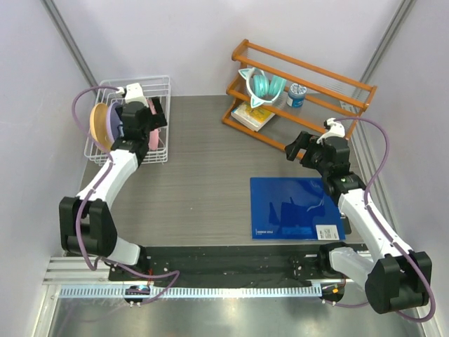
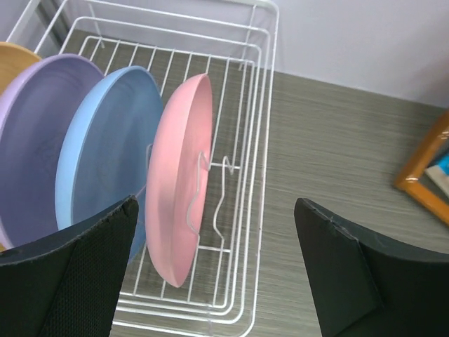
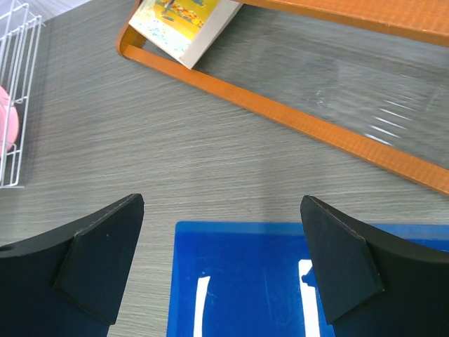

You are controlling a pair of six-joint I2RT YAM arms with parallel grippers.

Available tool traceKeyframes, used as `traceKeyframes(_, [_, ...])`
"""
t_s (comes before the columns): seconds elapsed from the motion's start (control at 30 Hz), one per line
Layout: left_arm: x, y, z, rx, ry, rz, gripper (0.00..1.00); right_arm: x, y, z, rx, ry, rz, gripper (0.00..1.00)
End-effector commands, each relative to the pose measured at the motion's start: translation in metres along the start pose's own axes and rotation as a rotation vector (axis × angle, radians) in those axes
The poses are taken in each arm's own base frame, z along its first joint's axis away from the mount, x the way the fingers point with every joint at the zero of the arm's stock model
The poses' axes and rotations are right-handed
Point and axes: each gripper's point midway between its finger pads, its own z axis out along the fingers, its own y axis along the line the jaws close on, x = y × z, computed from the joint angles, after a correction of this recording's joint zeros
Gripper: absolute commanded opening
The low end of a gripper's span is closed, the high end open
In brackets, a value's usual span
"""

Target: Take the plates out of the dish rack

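The white wire dish rack [image 1: 163, 84] stands at the table's far left with four plates upright in it. From left to right in the left wrist view they are yellow-orange [image 2: 14, 60], lavender [image 2: 35, 140], blue [image 2: 105, 161] and pink [image 2: 179, 182]. My left gripper [image 2: 216, 210] hangs open over the rack's right end [image 2: 259, 105], with the pink plate's lower edge in the gap near the left finger and touching neither pad. My right gripper [image 3: 221, 203] is open and holds nothing. It hovers at the far edge of a blue mat [image 3: 245, 281].
An orange wooden shelf rack [image 1: 302, 77] stands at the back right and holds teal headphones [image 1: 263, 86], a small can [image 1: 297, 95] and a book [image 1: 254, 116]. The blue mat [image 1: 295, 207] lies front right. Grey walls close in on both sides.
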Motion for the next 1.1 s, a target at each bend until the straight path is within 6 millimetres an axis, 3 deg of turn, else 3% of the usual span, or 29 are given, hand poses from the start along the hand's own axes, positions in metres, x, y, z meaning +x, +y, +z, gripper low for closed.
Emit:
traceKeyframes(0.0, [-0.011,0.013,0.009,-0.133,-0.030,0.106,0.90,-0.018,0.004,0.002,-0.002,-0.048,-0.022,1.00])
traceKeyframes(0.1, [-0.004,0.017,0.014,-0.187,-0.016,0.149,0.82,-0.016,0.003,0.002,-0.003,-0.046,-0.027,1.00])
traceKeyframes(0.27, [0.001,0.028,0.017,-0.305,-0.004,0.207,0.78,-0.011,-0.001,0.003,0.009,-0.038,-0.031,1.00])
traceKeyframes(0.4, [0.004,0.031,0.017,-0.341,0.001,0.223,0.63,-0.005,-0.004,0.005,0.015,-0.025,-0.027,1.00])
traceKeyframes(0.53, [0.014,0.034,0.020,-0.363,0.027,0.239,0.57,-0.001,-0.004,0.006,0.014,-0.010,-0.023,1.00])
traceKeyframes(0.6, [0.018,0.036,0.021,-0.375,0.040,0.239,0.47,-0.001,-0.003,0.005,0.010,-0.010,-0.021,1.00])
traceKeyframes(0.8, [0.027,0.040,0.025,-0.404,0.067,0.255,0.36,-0.001,-0.003,0.002,0.011,-0.010,-0.021,1.00])
traceKeyframes(0.9, [0.030,0.042,0.025,-0.418,0.073,0.259,0.19,-0.001,-0.004,0.001,0.015,-0.012,-0.021,1.00])
traceKeyframes(0.97, [0.028,0.042,0.024,-0.417,0.067,0.250,0.00,0.000,-0.005,0.002,0.017,-0.008,-0.019,1.00])
traceKeyframes(1.07, [0.021,0.045,0.019,-0.435,0.053,0.250,0.00,0.004,-0.005,0.003,0.012,0.006,-0.015,1.00])
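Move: The pink plate stands on edge in the dish rack, its middle about 6 cm ahead of the left gripper, 3 cm to its left and some 12 cm below. The blue plate is roughly 4 cm to the left of the pink one and the purple plate about 7 cm, both at much the same depth; the rack's right side runs about 5 cm to the pink plate's right. From the right gripper the pink plate lies some 16 cm ahead, 40 cm left and 7 cm lower. Bring the open left gripper down about 6 cm and, more gradually, some 4 cm left onto the near upper rim of the pink plate, sinking first. On the way tip the fingers further down, raise the gripper's left side and swing it counter-clockwise, some 30 degrees of turn in all. Close the fingers steadily until they are almost shut, pinching the rim with one on each face. ##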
